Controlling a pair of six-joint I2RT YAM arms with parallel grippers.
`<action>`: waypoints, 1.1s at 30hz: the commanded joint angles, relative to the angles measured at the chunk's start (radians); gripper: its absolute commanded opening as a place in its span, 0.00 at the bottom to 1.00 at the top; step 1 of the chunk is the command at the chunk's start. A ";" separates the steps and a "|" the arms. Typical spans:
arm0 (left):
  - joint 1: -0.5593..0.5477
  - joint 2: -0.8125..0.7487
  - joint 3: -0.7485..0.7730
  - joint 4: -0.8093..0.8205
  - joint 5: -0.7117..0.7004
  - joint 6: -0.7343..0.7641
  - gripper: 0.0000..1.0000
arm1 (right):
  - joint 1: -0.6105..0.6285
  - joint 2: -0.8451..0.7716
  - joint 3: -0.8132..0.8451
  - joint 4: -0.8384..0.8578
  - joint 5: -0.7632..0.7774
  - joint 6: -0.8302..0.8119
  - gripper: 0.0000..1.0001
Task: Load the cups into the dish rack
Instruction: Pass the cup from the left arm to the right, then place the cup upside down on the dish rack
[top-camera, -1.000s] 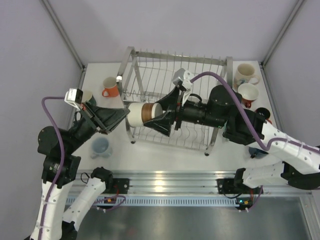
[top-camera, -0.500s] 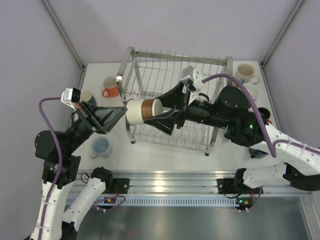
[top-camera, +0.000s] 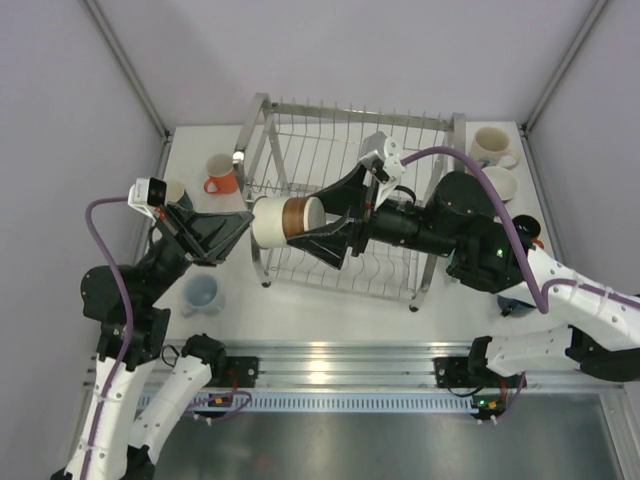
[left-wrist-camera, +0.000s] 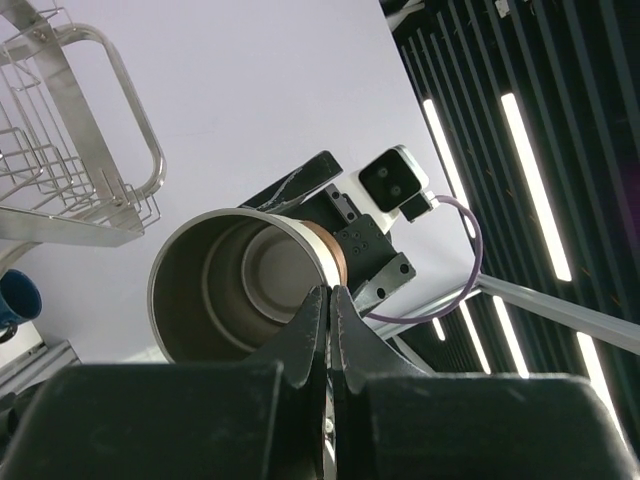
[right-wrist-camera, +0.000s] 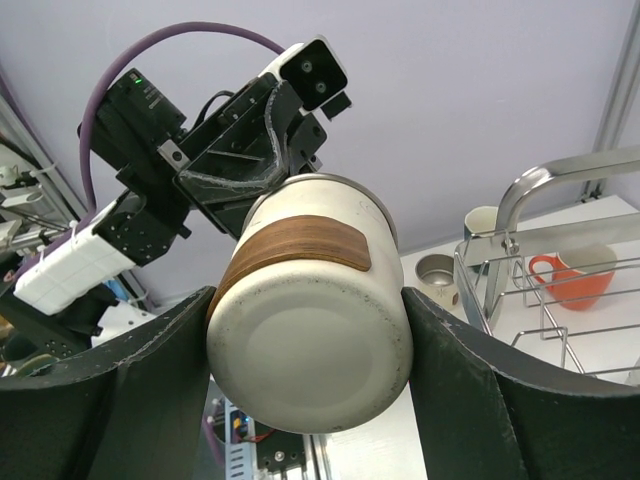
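A cream cup with a brown band hangs on its side over the front left of the dish rack, mouth turned left. My right gripper is shut on its body, one finger on each side of the base. My left gripper is shut, and its tips pinch the cup's rim. In the right wrist view the left gripper sits at the cup's far end. An orange cup stands left of the rack and a pale blue cup stands near the front left.
Two cream cups stand right of the rack, and a dark cup shows below my right arm. Another cup sits partly under my left wrist. The rack's tubular posts rise close beside the held cup.
The right arm has lifted the cream cup slightly. The left gripper has moved up with it, and its jaws have closed at the rim.
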 joint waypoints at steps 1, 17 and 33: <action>0.012 -0.008 -0.015 0.105 -0.083 -0.050 0.00 | 0.004 -0.011 0.026 0.083 -0.052 0.020 0.38; 0.012 0.025 0.274 -0.435 -0.218 0.407 0.91 | 0.003 -0.002 0.104 -0.302 -0.081 -0.027 0.00; 0.010 0.351 0.606 -0.866 -1.005 0.986 0.94 | 0.202 0.348 0.227 -0.683 0.228 -0.079 0.00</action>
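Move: The cup is in the right gripper's hold, its rim also pinched by the left fingertips; its middle is about 6 cm right, 1 ahead and 3 below the left hand. About 45 cm below that hand, the light blue mug stands 16 cm left and 10 ahead, the steel cup 18 left and 22 ahead. From the right hand, the rack's lower tier lies some 22 cm ahead, 7 right and 43 below; the light blue mug is 24 left, 10 ahead, 46 below. Open the left gripper wide to let go of the cup's rim, lift it clear a few centimetres, then swing it forward and left, turning its fingers counter-clockwise to point forward and sinking at the end. With the right, keep the grip on the cup and lower it about 17 cm, drifting slightly back and left while tipping the fingers some 40 degrees downward. ##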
